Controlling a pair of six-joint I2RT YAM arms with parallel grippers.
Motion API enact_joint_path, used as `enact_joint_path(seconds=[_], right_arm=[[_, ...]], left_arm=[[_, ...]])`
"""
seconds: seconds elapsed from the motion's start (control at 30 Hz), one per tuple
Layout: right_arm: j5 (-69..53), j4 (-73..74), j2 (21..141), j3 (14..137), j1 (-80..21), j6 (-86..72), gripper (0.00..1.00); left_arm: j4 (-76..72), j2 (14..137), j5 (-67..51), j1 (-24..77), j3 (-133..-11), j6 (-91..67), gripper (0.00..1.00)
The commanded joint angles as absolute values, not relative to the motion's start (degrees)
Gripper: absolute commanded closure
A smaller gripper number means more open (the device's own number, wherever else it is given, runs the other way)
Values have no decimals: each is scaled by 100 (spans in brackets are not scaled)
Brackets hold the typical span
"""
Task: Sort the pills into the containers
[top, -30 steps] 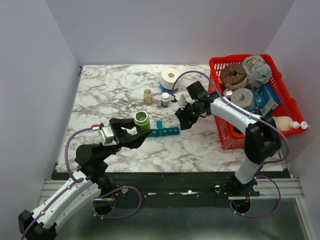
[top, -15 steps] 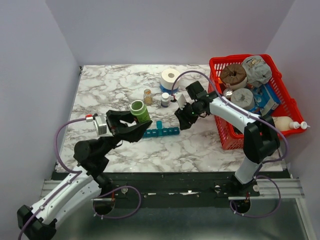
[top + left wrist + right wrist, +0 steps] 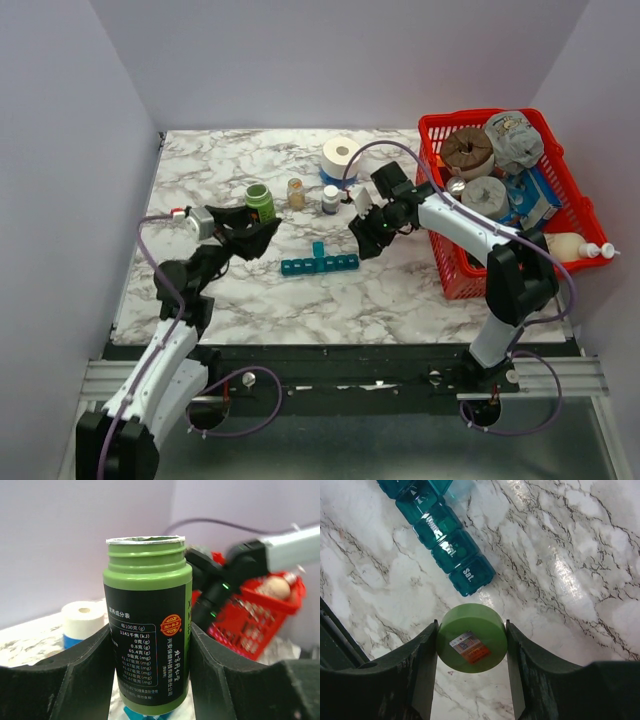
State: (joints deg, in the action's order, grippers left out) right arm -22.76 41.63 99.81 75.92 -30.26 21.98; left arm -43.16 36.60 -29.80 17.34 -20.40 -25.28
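Observation:
The teal-blue pill organizer [image 3: 320, 263] lies mid-table with one lid raised; its "Sat." end shows in the right wrist view [image 3: 451, 550]. My left gripper [image 3: 258, 226] is shut on an open green bottle [image 3: 260, 201], held upright left of the organizer; in the left wrist view the bottle [image 3: 147, 625] has no cap and a black label. My right gripper [image 3: 366, 236] is shut on the round green cap [image 3: 472, 639], held above the marble just right of the organizer. No loose pills show.
An amber bottle [image 3: 296, 192], a white bottle [image 3: 330, 198] and a white tape roll [image 3: 341, 155] stand behind the organizer. A red mesh basket [image 3: 455, 268] full of items sits at the right edge; a white bottle [image 3: 572, 246] lies inside it.
My left gripper has carried the green bottle left and back, away from the organizer, and set it upright from a tilt. The right gripper with the cap has stayed in place.

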Motion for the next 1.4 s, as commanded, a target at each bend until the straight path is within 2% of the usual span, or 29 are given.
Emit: enact_joint_path(seconds=[0.0, 0.03, 0.13, 0.23, 0.33, 0.4, 0.67, 0.7, 0.73, 0.83, 0.9, 1.13, 1.37], right_arm=[[-1987, 4122, 10239, 7813, -2971, 2101, 72], [-1804, 4139, 10291, 7822, -2962, 2074, 72], [-1496, 4104, 10353, 7813, -2874, 2074, 70], [-1057, 4096, 10590, 7936, -2821, 2109, 68], [-1037, 4183, 10863, 8042, -2716, 2153, 68], [-1090, 4210, 11020, 8086, -2716, 2197, 67], [-1098, 4254, 11294, 8095, -2716, 2250, 45], [-1142, 4245, 11277, 8077, -2716, 2259, 42], [-1195, 4245, 11215, 8068, -2716, 2259, 35], [-1265, 4245, 11092, 8077, -2707, 2276, 22], [-1336, 4245, 10925, 8103, -2716, 2285, 20], [-2002, 4438, 10012, 8446, -2716, 2381, 17], [-4127, 4895, 9150, 8666, -2716, 3013, 17]], left_arm=[[-6078, 4790, -4289, 1169, -1986, -3605, 100], [-5682, 4764, -4333, 1160, -2012, -2960, 100], [-4468, 4877, -4675, 1221, -2346, -2304, 100], [-3395, 4878, -4465, 1449, -2548, -1417, 100], [-2684, 4843, -4404, 1555, -2540, -829, 100], [-1676, 4799, -4176, 1774, -2706, 117, 100], [-669, 4974, -3640, 2241, -2812, 1072, 100], [-598, 4992, -3621, 2293, -2812, 1124, 100], [-598, 5010, -3612, 2303, -2804, 1186, 100], [-396, 5089, -3455, 2382, -2786, 1379, 100], [-291, 5176, -3419, 2417, -2804, 1538, 100], [-754, 5353, -3717, 2461, -2549, 1811, 100], [-2898, 4967, -3754, 2479, -2005, 354, 100]])
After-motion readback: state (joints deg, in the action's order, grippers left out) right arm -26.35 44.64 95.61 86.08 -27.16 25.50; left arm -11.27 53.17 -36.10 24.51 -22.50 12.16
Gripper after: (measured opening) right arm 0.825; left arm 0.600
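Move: For the right hand, holding the green cap, the bare spot is about 4 cm ahead, 4 cm right and 8 cm down; the pill organizer's middle lies 9 cm left, 1 cm ahead, and the white bottle 14 cm ahead, 7 cm left. From the left hand, holding the open green bottle, the organizer is some 5 cm ahead, 7 cm right and 30 cm below; the glass jar is 18 cm ahead, 2 cm right. The right fingers set the green cap down on bare marble beyond the organizer's right end, open to let go, then rise about 15 cm, drifting back left. Meanwhile the left hand keeps its grip on the green bottle and, after a brief push forward, sinks some 19 cm and slightly right towards the organizer, rolling the mouth about 40 degrees rightward. ##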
